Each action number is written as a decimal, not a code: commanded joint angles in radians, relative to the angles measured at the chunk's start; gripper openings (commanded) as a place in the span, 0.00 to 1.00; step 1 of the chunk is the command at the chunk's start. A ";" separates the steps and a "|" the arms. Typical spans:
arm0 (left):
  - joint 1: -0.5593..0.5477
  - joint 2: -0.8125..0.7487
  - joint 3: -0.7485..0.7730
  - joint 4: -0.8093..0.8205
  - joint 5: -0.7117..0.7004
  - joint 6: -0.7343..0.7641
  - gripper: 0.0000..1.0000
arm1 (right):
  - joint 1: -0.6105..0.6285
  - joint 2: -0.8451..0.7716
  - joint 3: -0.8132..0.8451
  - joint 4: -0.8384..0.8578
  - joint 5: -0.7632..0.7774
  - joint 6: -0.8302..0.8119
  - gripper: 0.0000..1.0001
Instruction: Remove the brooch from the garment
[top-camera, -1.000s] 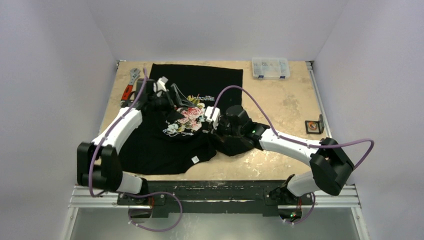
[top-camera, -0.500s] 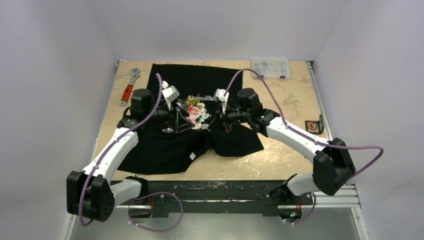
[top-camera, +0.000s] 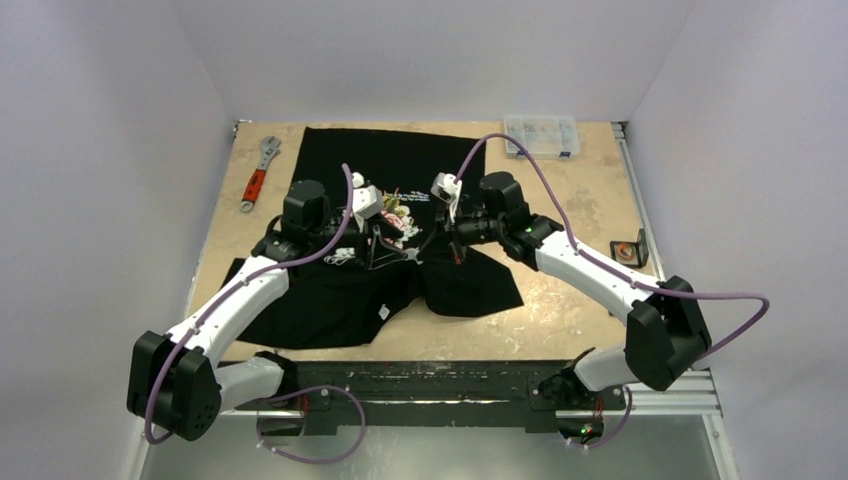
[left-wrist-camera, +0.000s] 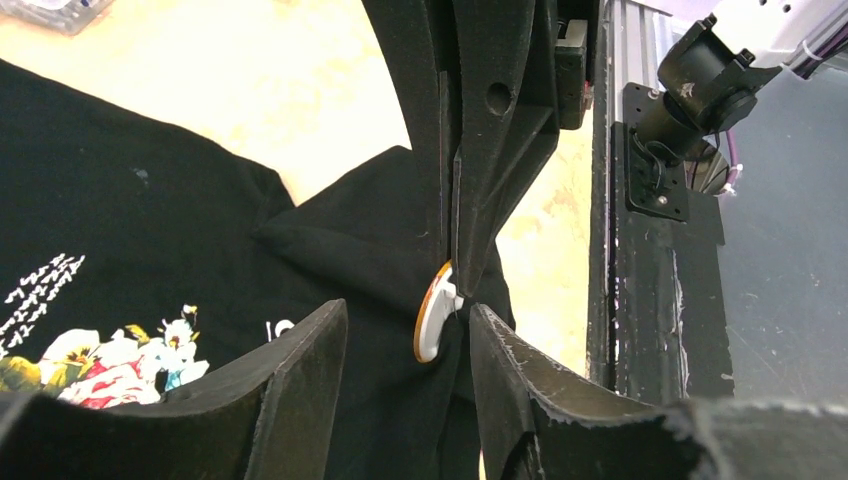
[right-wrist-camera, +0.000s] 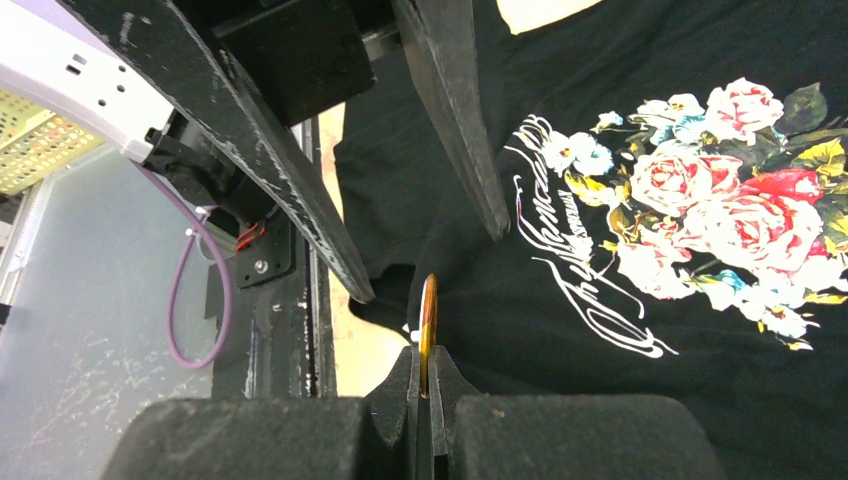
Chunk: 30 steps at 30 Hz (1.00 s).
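Note:
The garment (top-camera: 330, 300), a black T-shirt with a rose print (right-wrist-camera: 720, 190), lies spread on the table, with a fold pulled up in the middle. My right gripper (right-wrist-camera: 425, 365) is shut on the brooch (right-wrist-camera: 428, 310), a thin disc with an orange rim and white back, still joined to the raised cloth. My left gripper (left-wrist-camera: 407, 310) stands open around the brooch (left-wrist-camera: 434, 315). Its right finger (left-wrist-camera: 520, 380) is close against the cloth behind the disc, and a gap shows on the left side. From above, both grippers (top-camera: 378, 250) (top-camera: 455, 245) meet over the shirt's middle.
A red-handled wrench (top-camera: 255, 180) lies at the table's far left. A clear compartment box (top-camera: 541, 135) sits at the back right. A small black and orange object (top-camera: 627, 251) stands near the right edge. The table's metal front rail (left-wrist-camera: 650, 300) runs along the front edge, well away from the brooch.
My left gripper has moved right to the brooch and its jaws have narrowed around it. My right gripper first rose with the cloth, then held still, shut.

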 joint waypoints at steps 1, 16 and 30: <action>-0.020 0.028 0.014 0.086 0.021 -0.004 0.45 | -0.010 -0.032 0.042 0.037 -0.055 0.042 0.00; -0.062 0.054 0.032 0.035 0.024 0.032 0.36 | -0.031 -0.032 0.025 0.090 -0.075 0.089 0.00; -0.070 0.091 0.031 0.164 -0.091 -0.231 0.21 | -0.031 -0.039 0.016 0.087 -0.074 0.076 0.00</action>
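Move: The brooch, still pinned to a raised fold of the garment, is about 3 cm to the left gripper's right and 3 cm below it, about level with it fore and aft. The printed flowers lie some 6 cm ahead and 5 cm left of that gripper; the white label is about 12 cm back and 3 cm left, both roughly 14 cm below. The right gripper already grips the brooch, whose middle is about 1 cm left of and 1 cm below its pads. Bring the left gripper right and down by about 2 cm each way, in towards the brooch's pin side, while narrowing its half-open fingers to about a fifth open so they straddle the brooch's edge, one on the face side, one by the white clasp. Keep the right gripper shut on the brooch and let it rise about 1 cm. ##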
